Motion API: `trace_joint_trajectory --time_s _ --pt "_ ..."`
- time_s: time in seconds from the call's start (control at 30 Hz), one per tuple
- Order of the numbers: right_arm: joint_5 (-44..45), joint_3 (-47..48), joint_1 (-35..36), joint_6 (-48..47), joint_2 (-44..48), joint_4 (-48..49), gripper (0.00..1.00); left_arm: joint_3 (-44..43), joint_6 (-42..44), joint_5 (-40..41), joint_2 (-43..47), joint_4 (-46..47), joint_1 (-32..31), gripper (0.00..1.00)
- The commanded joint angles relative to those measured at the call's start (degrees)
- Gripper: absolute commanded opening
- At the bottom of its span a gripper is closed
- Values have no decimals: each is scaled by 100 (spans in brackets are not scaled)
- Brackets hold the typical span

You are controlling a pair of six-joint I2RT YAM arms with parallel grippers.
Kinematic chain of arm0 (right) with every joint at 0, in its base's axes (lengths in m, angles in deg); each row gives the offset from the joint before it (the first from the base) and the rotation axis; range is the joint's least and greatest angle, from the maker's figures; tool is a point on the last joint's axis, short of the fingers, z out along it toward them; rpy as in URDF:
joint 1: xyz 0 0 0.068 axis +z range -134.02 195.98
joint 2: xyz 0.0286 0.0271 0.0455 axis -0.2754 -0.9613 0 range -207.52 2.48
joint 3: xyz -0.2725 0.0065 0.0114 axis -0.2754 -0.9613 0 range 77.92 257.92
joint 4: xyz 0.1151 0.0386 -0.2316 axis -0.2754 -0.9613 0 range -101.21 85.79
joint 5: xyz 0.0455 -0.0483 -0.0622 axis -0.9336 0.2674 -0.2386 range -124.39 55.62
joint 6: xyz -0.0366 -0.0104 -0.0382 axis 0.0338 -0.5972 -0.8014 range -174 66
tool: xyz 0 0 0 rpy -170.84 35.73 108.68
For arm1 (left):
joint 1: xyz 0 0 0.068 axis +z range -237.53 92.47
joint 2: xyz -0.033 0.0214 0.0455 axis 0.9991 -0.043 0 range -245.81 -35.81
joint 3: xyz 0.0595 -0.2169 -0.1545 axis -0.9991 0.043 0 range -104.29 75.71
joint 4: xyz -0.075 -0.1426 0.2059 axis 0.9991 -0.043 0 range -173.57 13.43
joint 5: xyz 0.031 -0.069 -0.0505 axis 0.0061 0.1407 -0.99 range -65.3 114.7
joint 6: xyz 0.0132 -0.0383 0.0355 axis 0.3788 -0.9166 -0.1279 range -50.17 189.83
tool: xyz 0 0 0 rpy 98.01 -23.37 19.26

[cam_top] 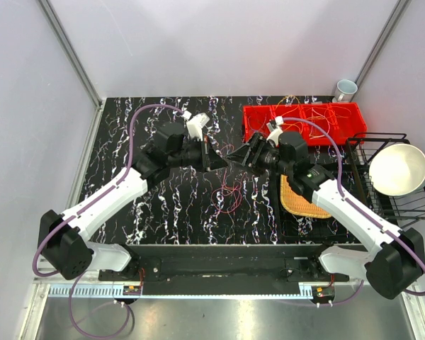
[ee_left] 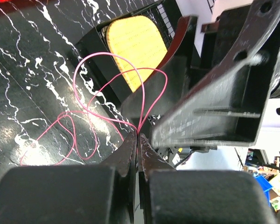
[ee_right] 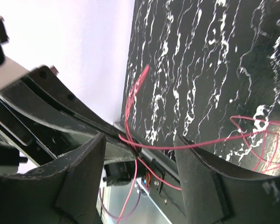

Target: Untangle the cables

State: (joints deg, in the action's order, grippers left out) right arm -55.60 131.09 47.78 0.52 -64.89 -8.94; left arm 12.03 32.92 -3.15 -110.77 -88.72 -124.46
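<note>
A pink cable [cam_top: 227, 190] lies in loose loops on the black marbled table, with strands rising to the grippers. My left gripper [cam_top: 219, 160] is shut on the pink cable [ee_left: 107, 53], pinched at its fingertips [ee_left: 138, 135] above the table. My right gripper [cam_top: 239, 157] faces it tip to tip and is open. In the right wrist view its jaws [ee_right: 139, 140] stand wide apart, with the pink cable [ee_right: 196, 146] passing between them untouched. Thin yellow-orange cables [cam_top: 308, 113] lie in the red bin.
A red bin [cam_top: 251, 131] stands at the back right. A black wire rack [cam_top: 411, 205] on the right holds a white bowl [cam_top: 398, 168]. A yellow woven mat [cam_top: 301, 202] lies under the right arm. A cup [cam_top: 346, 89] stands at the far right corner.
</note>
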Motion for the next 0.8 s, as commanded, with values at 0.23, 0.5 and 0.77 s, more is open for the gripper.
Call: trace_joint_trajectory --time_s 0.23,0.5,0.77 --pt "443 71 38 85 -4 236 47 -4 -71 -132 60 397 -139 0" --pt "504 123 64 50 5 218 0 13 -89 -18 -28 432 -157 8" --pt "671 1991 -225 -934 -530 -966 0 -259 657 1773 857 -1403 -87 99"
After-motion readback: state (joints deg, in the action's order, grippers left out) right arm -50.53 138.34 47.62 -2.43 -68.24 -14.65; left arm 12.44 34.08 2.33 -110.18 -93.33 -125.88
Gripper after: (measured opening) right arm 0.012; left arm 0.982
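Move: Right at the left fingertips hangs the gathered pink cable, about 1 cm ahead and 1 cm to the left of the open right hand. The left hand already holds that cable shut, with the right gripper some 3 cm to its right and 1 cm farther out. From the right hand, the loose pink loops lie roughly 24 cm below and 3 cm back, the yellow basket about 26 cm right and 2 cm back, and the nearest red bin 18 cm ahead, 10 cm right. Passing the pink cable from left hand to right: the right hand eases forward about 1 cm around the strands beside the left fingertips, turning slightly clockwise, and closes fully to pinch them. Only then does the left, nearly still until now, open wide, let go and begin drawing left and down; the right finishes by carrying the cable forward and up, about 2.5 cm forward in all. ##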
